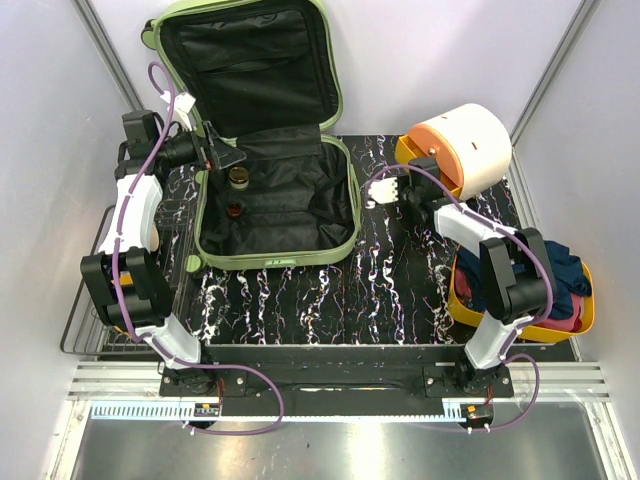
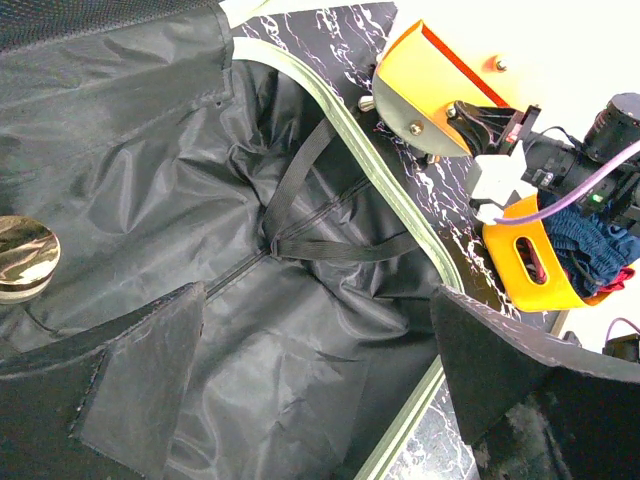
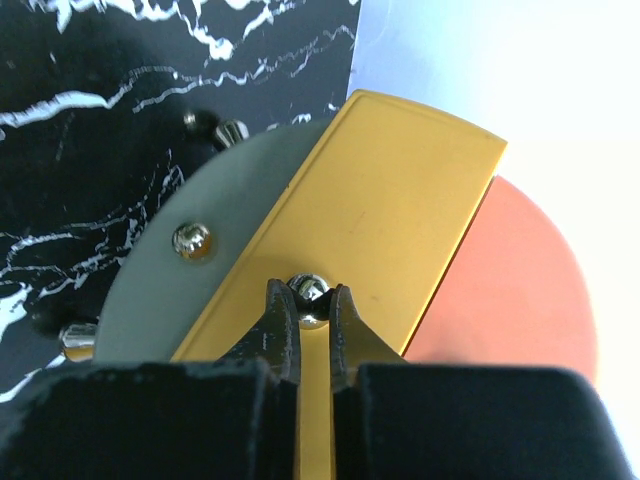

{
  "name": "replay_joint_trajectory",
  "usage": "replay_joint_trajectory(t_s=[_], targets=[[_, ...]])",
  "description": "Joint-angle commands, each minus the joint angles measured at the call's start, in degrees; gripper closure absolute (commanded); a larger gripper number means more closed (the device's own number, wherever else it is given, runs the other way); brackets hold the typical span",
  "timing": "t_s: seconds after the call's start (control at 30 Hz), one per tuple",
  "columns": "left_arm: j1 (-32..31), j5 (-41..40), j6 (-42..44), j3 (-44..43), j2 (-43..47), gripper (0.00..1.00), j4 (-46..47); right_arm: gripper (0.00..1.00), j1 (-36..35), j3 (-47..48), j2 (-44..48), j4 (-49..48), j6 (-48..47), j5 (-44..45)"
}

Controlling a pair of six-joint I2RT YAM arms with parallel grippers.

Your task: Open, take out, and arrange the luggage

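The pale-green luggage (image 1: 343, 190) lies open at the back left. Its lid leans on the wall and the black lining (image 2: 300, 330) is bare. My left gripper (image 1: 226, 150) hovers over the luggage's left side, open; in the left wrist view nothing sits between its fingers (image 2: 320, 370). Two small jars rest inside, one with a gold lid (image 1: 239, 177) (image 2: 22, 258). My right gripper (image 1: 418, 168) (image 3: 312, 300) is shut on a small chrome knob (image 3: 310, 290) on the yellow panel (image 3: 400, 200) of an orange-and-white drum (image 1: 465, 145).
A yellow-orange tray (image 1: 463, 300) holding folded clothes (image 1: 560, 275) stands at the right front, beside the right arm. A wire rack (image 1: 95, 310) sits off the table's left edge. The black marbled tabletop (image 1: 330, 300) lies between the arms.
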State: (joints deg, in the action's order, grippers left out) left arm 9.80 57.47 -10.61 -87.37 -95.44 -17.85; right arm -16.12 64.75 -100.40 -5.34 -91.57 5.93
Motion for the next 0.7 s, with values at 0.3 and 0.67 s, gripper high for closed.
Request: replay_joint_trajectory(t_s=[0.3, 0.67], targets=[[-0.3, 0.1, 0.6, -2.6, 0.1, 0.01, 1.9, 0.87, -9.6, -0.7, 1.9, -1.2, 5.0, -3.0], [-5.8, -25.0, 17.0, -8.9, -2.4, 0.01, -15.8, 0.18, -9.7, 4.6, 5.7, 5.1, 14.8, -3.6]])
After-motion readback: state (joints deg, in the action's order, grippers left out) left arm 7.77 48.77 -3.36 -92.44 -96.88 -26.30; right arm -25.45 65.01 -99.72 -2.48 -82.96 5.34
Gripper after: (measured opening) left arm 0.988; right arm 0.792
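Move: The right hand, already shut on the knob of the open yellow drawer, has that knob right at its fingertips. The drum-shaped cabinet's middle is about 10 cm to its right and 6 cm ahead; the suitcase's right rim is some 19 cm to its left and 6 cm back, lower. The clothes basket is about 27 cm to its right and 32 cm back. From the left hand, the knob is roughly 50 cm right, 5 cm ahead and 13 cm below. The right hand drags the drawer knob about 7 cm left towards the suitcase, slightly back, then opens and releases. ##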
